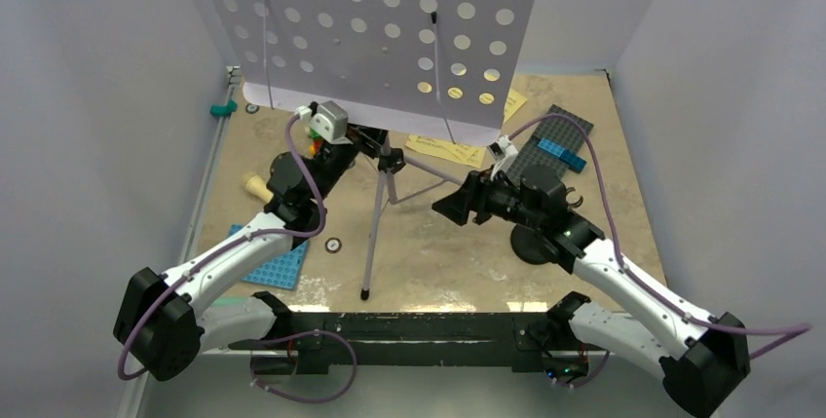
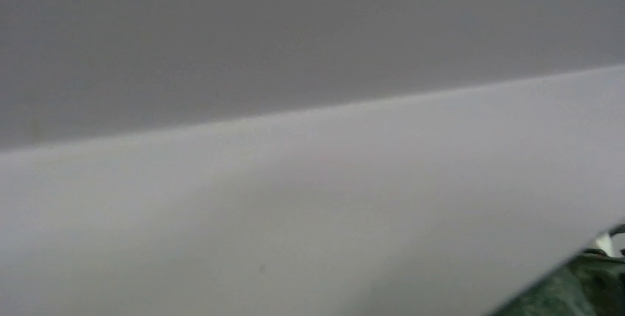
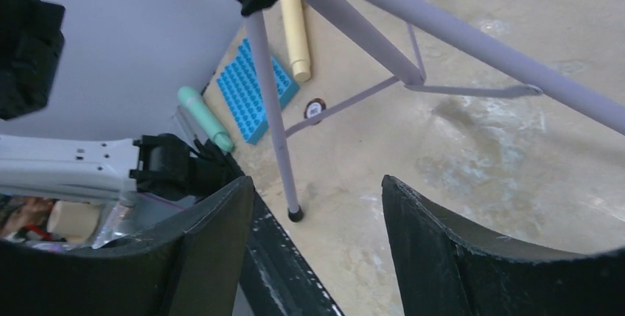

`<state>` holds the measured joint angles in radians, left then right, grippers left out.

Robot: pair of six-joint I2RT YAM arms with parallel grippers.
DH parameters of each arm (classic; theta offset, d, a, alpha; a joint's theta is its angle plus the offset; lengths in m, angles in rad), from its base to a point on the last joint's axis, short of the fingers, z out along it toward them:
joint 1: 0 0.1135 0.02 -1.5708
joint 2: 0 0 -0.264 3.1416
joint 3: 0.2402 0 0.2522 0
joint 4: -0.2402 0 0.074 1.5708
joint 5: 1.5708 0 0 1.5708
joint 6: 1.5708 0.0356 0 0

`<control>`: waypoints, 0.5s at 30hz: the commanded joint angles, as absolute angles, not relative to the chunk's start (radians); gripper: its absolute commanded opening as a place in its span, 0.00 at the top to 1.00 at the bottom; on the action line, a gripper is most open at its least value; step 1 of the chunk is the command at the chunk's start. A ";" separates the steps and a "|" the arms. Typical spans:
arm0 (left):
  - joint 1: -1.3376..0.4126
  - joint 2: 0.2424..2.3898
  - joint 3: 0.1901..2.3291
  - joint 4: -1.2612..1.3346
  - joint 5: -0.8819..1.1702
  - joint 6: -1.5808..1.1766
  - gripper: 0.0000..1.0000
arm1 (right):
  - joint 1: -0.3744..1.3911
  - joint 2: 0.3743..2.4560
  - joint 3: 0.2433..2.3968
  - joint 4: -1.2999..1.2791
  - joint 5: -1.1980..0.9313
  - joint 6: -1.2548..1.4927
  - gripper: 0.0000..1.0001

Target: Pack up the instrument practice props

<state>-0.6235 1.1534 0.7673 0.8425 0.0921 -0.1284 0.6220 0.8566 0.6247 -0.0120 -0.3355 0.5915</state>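
The tall music stand [image 1: 370, 28] stands mid-table on its tripod, its perforated pale desk filling the left wrist view [image 2: 295, 183]. My left gripper [image 1: 362, 138] is shut on the black joint just under the desk. My right gripper [image 1: 450, 207] is open and empty beside the tripod legs [image 3: 269, 102], touching none of them. The cream microphone [image 1: 255, 184] lies at the left, behind the left arm. Partly hidden under my right forearm sits the black round-base mic stand [image 1: 531, 243]. Yellow sheet-music pages [image 1: 448, 150] lie beyond the desk's lower edge.
A blue baseplate [image 1: 275, 264] lies front left, with a small round disc [image 1: 334, 244] beside it. A grey baseplate [image 1: 545, 150] carrying a blue brick is back right. Colourful bricks [image 1: 314, 145] sit by my left wrist. A teal piece [image 1: 224, 108] is at the left wall.
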 commanded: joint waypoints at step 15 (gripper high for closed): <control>-0.637 1.078 0.665 0.827 0.127 -0.173 1.00 | 0.627 1.387 1.097 0.079 -0.622 0.842 0.38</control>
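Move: The black hub of the music stand's tripod lies about 11 cm to the right hand's left, some 8 cm ahead and about 5 cm above it. The foot of the near tripod leg is roughly 18 cm to that hand's left, 14 cm back and 21 cm lower; the yellow sheet is about 20 cm ahead, 2 cm to its right and 21 cm below. From the left hand, holding the post, the same hub is about 10 cm below, level ahead and 1 cm to the right. Leftward first of all, and also forward and up, the right hand swings about 11 cm in towards the stand's black hub from below the tray, turning some 10 degrees counter-clockwise and tipping as it goes, fingers kept wide open. The left hand keeps its grip on the post and draws the stand roughly 2 cm back and to the left, then holds still. ##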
